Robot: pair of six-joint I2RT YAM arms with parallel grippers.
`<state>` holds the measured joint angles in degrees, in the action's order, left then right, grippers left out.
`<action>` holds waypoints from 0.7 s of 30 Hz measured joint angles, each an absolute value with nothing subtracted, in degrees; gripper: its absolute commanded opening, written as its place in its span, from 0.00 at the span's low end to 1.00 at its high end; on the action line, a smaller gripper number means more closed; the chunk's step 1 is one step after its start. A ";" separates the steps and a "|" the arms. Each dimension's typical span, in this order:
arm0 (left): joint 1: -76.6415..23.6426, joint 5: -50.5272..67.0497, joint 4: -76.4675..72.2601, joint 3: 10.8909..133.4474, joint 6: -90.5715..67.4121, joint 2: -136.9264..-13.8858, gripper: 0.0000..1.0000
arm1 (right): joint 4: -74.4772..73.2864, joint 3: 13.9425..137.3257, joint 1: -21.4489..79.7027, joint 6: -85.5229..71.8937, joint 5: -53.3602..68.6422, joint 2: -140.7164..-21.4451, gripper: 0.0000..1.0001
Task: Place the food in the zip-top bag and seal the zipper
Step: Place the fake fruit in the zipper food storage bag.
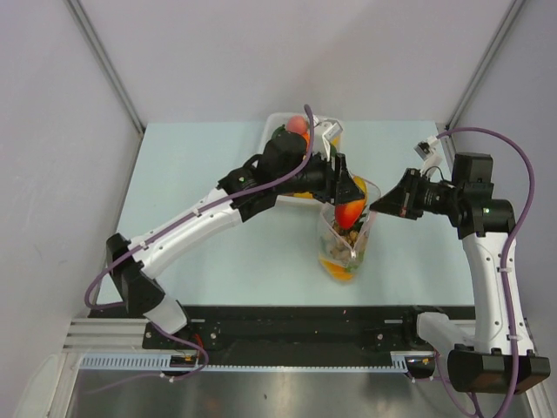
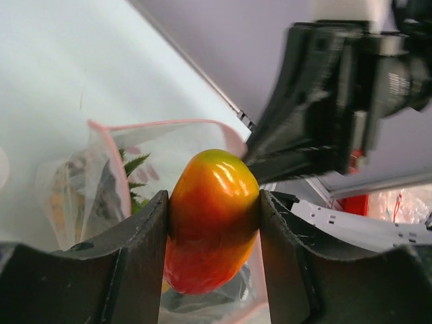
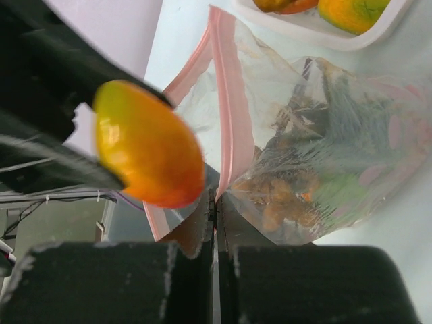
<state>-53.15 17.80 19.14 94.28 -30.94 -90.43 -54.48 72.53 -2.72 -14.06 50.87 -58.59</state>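
A glossy red-yellow fruit [image 2: 212,219] is clamped between the fingers of my left gripper [image 2: 214,197]. It hangs just above the open mouth of the clear zip-top bag [image 1: 346,248]. The bag stands mid-table and holds several food pieces, among them a brown bunch [image 3: 280,196] and an orange piece [image 1: 338,268]. My right gripper [image 3: 216,199] is shut on the pink-red zipper strip [image 3: 226,101] at the bag's right mouth edge and holds it up. In the right wrist view the fruit [image 3: 148,145] sits to the left of that strip.
A white tray [image 1: 271,124] stands behind the bag at the table's far side, with more toy food in it, including a red piece [image 1: 298,124] and an orange-green piece [image 3: 351,10]. The left arm reaches across in front of the tray.
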 measured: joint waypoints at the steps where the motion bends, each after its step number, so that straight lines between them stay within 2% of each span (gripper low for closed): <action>1: -53.15 17.39 19.53 94.26 -32.21 -91.11 0.19 | -54.48 72.49 -2.55 -14.22 50.85 -58.46 0.00; 3: -53.15 16.64 20.23 93.82 -34.59 -91.96 0.28 | -54.46 72.42 -2.33 -14.48 50.85 -58.35 0.00; 4: -53.12 16.45 20.62 93.71 -35.31 -92.14 0.41 | -54.43 72.42 -2.28 -14.52 50.83 -58.35 0.00; 6: -53.08 16.34 21.76 93.58 -37.17 -92.29 0.54 | -54.39 72.42 -2.07 -14.55 50.85 -58.35 0.00; 7: -53.10 16.36 21.91 93.58 -37.28 -92.29 0.69 | -54.35 72.42 -2.02 -14.52 50.85 -58.33 0.00; 9: -53.10 16.93 22.39 93.47 -37.01 -92.18 0.87 | -54.33 72.42 -1.98 -14.35 50.87 -58.30 0.00; 11: -53.08 17.39 23.51 93.47 -34.30 -91.92 0.99 | -54.33 72.42 -1.96 -13.87 50.92 -58.26 0.00; 15: -52.56 19.29 25.69 93.62 -23.07 -89.65 1.00 | -54.52 72.42 -1.96 -12.38 51.22 -58.24 0.00; 21: -51.83 30.13 33.04 96.82 14.26 -81.91 1.00 | -55.48 72.44 -1.83 -9.56 52.12 -58.26 0.00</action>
<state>-51.83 30.13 33.04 96.82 14.26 -81.91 -55.48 72.44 -1.83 -9.56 52.12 -58.26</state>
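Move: The orange-red mango, still pinched in the left fingers, is to go into the bag's open mouth, whose middle lies about 4 cm below the left hand, some 2 cm to its right and 1 cm back. The right gripper, clamping the rim, is roughly 5 cm to the right, 3 cm back and 4 cm lower. The fruit bin sits about 24 cm ahead, 10 cm left and 27 cm down. From the right hand the mouth's middle is some 3 cm ahead, 4 cm left and level. The mango is lowered about 3 cm into the bag's mouth by the left hand, whose fingers then open fully and let go of it. The left hand next draws away up and left by roughly 6 cm each, and somewhat back, rolling some 45 degrees about its fingers' line, clockwise seen from behind the hand. The right hand stays almost in place, fingers shut, still pinching the rim. ##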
